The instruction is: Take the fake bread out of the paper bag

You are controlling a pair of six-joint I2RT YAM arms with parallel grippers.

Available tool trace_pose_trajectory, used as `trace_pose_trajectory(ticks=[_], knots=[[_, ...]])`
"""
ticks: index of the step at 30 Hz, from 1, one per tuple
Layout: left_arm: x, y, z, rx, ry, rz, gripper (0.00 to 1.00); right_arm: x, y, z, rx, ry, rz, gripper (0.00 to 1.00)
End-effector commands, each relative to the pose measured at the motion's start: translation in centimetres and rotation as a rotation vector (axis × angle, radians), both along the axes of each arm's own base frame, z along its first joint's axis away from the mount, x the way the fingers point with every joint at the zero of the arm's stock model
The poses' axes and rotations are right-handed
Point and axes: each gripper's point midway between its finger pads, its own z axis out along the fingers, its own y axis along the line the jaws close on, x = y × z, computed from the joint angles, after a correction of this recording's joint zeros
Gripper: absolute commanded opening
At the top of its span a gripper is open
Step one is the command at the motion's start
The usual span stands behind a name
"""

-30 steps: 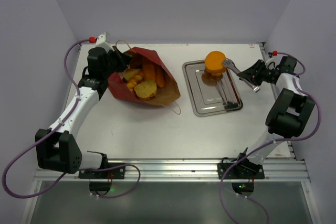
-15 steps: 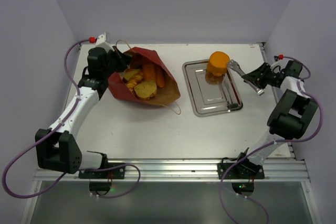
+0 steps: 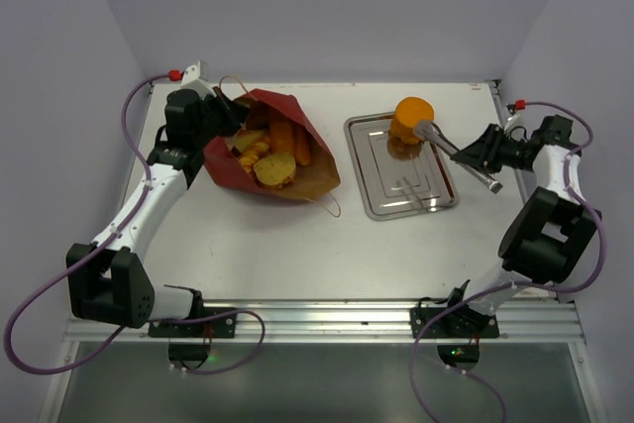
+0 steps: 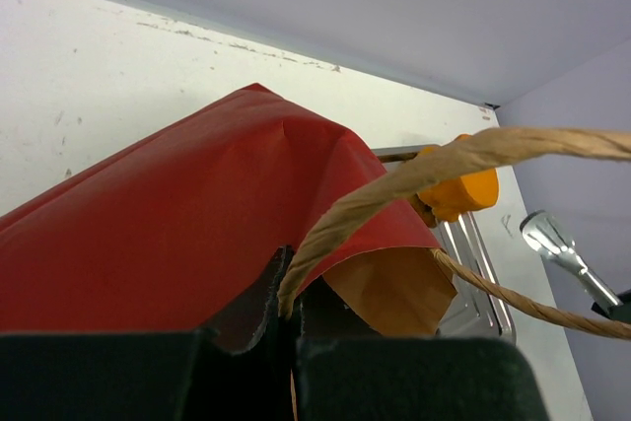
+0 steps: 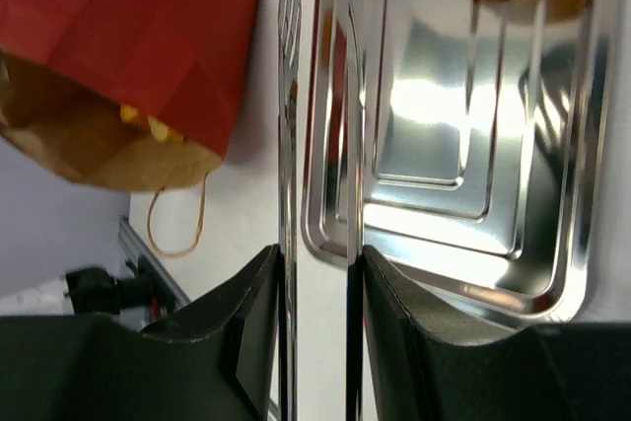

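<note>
The red paper bag lies on its side at the left, mouth toward the front. Several golden pieces of fake bread sit in its brown inside. An orange bun rests at the far end of the steel tray. My left gripper is shut on the bag's rim and loop handle, holding the red flap up. My right gripper holds steel tongs, whose tips sit just right of the bun. In the right wrist view the tongs' arms run between my fingers.
The bag's second loop handle lies on the white table between bag and tray. The tray stands a little right of the table's middle. Walls enclose the table at the back and both sides.
The right arm drew the tongs back from the bun to the right, then swung them in beside it again. The bun stays on the tray. The left arm has not moved.
</note>
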Motion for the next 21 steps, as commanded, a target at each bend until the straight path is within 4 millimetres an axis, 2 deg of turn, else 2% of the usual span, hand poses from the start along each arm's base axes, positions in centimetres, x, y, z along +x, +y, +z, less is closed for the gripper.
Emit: trace_pose_trajectory(ticks=[1,5,10,13,14,17,18,20,21], knots=[[0.3,-0.3,4.6,-0.02,-0.127,-0.027,0.0,-3.4,2.9,2.6,-0.038,-0.114,0.18,0.4],[0.2,-0.3,5.2,-0.017,-0.135,-0.028,0.0,-5.8,5.3,4.1,-0.102,-0.214,0.307,0.4],[0.2,-0.3,5.2,-0.006,-0.131,-0.035,0.0,-8.6,9.1,6.1,-0.202,-0.317,0.455,0.4],[0.1,-0.4,5.1,0.003,-0.129,-0.047,0.0,-9.4,11.2,8.3,-0.273,-0.434,0.506,0.4],[0.1,-0.4,5.0,0.005,-0.127,-0.05,0.0,-9.7,11.8,9.6,-0.307,-0.493,0.515,0.4],[-0.1,-0.7,4.8,0.015,-0.125,-0.071,0.0,-10.6,14.2,10.8,-0.363,-0.562,0.597,0.4],[-0.2,-0.7,4.7,0.018,-0.126,-0.075,0.0,-11.2,15.8,11.5,-0.373,-0.603,0.653,0.4],[-0.3,-1.0,4.5,0.021,-0.122,-0.098,0.0,-11.7,17.2,11.3,-0.42,-0.629,0.719,0.4],[-0.3,-1.1,4.3,0.023,-0.12,-0.104,0.0,-12.3,19.0,11.3,-0.441,-0.673,0.786,0.4]])
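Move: The right hand, holding the metal tongs, heads for the cut loaf in the open paper bag, about 49 cm to its left, nearly level fore and aft and some 11 cm lower. Long orange loaves lie around 46 cm left and 8 cm ahead; the freed orange bread is about 14 cm ahead and 10 cm left, and the tray's middle some 4 cm ahead, 12 cm left. From the left hand, the cut loaf lies 10 cm right, 7 cm back and 20 cm below. The right hand, still gripping the tongs, leaves the orange bread behind and sweeps about 17 cm left while drawing back some 12 cm and, after a slow start, rising about 10 cm, so it crosses above the tray towards the bag's mouth. Along the way the wrist rolls and swings the tongs about 25 degrees counter-clockwise to point mostly left and still slanting down, while the left hand stays put with its fingers shut on the bag's rim. ##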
